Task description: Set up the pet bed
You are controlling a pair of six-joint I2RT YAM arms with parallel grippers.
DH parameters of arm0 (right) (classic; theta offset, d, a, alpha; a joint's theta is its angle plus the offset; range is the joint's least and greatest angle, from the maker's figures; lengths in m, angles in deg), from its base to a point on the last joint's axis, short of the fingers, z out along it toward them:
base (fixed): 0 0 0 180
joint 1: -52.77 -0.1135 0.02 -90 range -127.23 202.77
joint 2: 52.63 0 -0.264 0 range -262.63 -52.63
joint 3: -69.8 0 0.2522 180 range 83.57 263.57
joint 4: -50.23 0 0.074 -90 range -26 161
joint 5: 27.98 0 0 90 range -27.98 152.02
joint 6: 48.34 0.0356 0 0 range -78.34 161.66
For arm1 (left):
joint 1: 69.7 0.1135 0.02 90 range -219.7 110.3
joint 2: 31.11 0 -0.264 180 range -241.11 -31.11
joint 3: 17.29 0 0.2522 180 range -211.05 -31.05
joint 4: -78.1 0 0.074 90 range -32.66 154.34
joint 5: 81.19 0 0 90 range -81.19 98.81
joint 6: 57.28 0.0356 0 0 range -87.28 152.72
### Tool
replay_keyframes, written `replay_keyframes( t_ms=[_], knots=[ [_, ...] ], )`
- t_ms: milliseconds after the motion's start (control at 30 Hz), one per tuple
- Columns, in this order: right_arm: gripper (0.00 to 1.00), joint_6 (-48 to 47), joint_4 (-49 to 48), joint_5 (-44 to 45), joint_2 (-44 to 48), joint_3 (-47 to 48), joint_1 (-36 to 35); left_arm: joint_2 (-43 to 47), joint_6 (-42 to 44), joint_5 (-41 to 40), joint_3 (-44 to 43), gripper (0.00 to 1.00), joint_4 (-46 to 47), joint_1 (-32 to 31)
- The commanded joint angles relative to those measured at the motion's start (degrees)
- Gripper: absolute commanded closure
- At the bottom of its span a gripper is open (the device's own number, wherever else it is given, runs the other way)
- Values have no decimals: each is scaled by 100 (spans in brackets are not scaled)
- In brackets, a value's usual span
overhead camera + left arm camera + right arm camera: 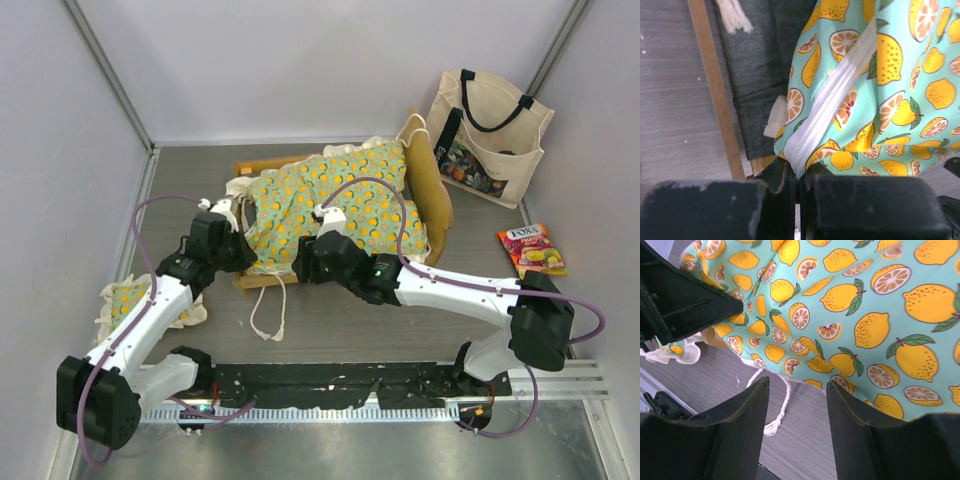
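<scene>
The pet bed's light-wood frame (432,190) stands mid-table, and the green lemon-print mattress cushion (335,200) lies bunched over it. My left gripper (240,232) is at the cushion's left end. In the left wrist view my left gripper (799,175) is shut on the cushion (880,75) at its white zipper seam (835,95), beside the wood rail (715,85) and grey base (757,65). My right gripper (303,262) hovers at the cushion's near edge. In the right wrist view my right gripper (797,390) is open over the table, with the cushion (865,305) above it and a white tie cord (777,415) below.
A small matching ruffled pillow (125,300) lies at the left under my left arm. A cream tote bag (485,135) leans in the back right corner. A candy packet (533,250) lies on the right. A tie cord (268,310) trails toward the near edge.
</scene>
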Motion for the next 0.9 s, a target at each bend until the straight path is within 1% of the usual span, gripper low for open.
replay_keyframes(
  t_ms=[0,67,133,167,200,267,300,400,467,533,567,633,667,733,800,867],
  knots=[
    [46,47,-251,-24,-19,285,8,-173,111,-370,-212,100,-628,24],
    [46,64,-260,-33,-19,277,8,-234,59,-221,-107,100,-497,24],
    [46,64,-225,-16,16,268,17,-348,-11,-19,-107,93,-409,16],
    [46,47,-216,-16,42,251,8,-357,-64,43,-115,86,-391,24],
    [46,38,-225,-33,77,207,8,-323,-108,122,-124,75,-339,16],
    [46,11,-295,-156,244,128,-1,-191,-178,157,-124,65,-277,16],
    [46,29,-295,-182,340,92,-18,-121,-257,140,-142,53,-277,24],
    [45,81,-313,-209,692,-258,-176,239,-345,9,-238,37,-425,24],
    [45,152,-348,-200,929,-434,-299,477,-346,-185,-291,34,-575,24],
    [45,240,-313,-113,1026,-646,-527,705,-424,-439,-379,27,-882,16],
    [45,266,-330,18,1070,-716,-641,810,-460,-675,-397,26,-1127,16],
    [45,362,-461,98,1106,-874,-993,1013,-599,-922,-397,23,-1296,16],
    [45,363,-480,177,1089,-883,-1116,1257,-661,-1159,-388,22,-1470,24],
    [45,380,-532,239,887,-840,-1467,1513,-994,-1388,-371,19,-1630,24],
    [45,381,-637,21,659,-744,-1591,1917,-1197,-1503,-301,18,-1805,16],
    [46,302,-717,2,264,-629,-1749,2181,-1521,-1556,-239,17,-2007,16]
  ],
)
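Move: The left hand holds the cushion's zipped near-left corner just above the matching bed-frame corner, which lies about 2 cm to its left, 2 cm back and 6 cm below. From that hand, the small pillow is some 23 cm left, 7 cm back. The empty right hand has the loose tie ends about 12 cm back, 7 cm left and 13 cm below; the frame's front rail runs 2 cm ahead and 10 cm below. Down a good 2 cm goes the left hand first, setting the held cushion corner into the frame corner; there its fingers open wide and let go, then it lifts clear, backing off to the left and turning counter-clockwise about 15 degrees. After a short hold, the half-open right hand sweeps back some 11 cm from the cushion's front towards the tie ends, turning about as much. ##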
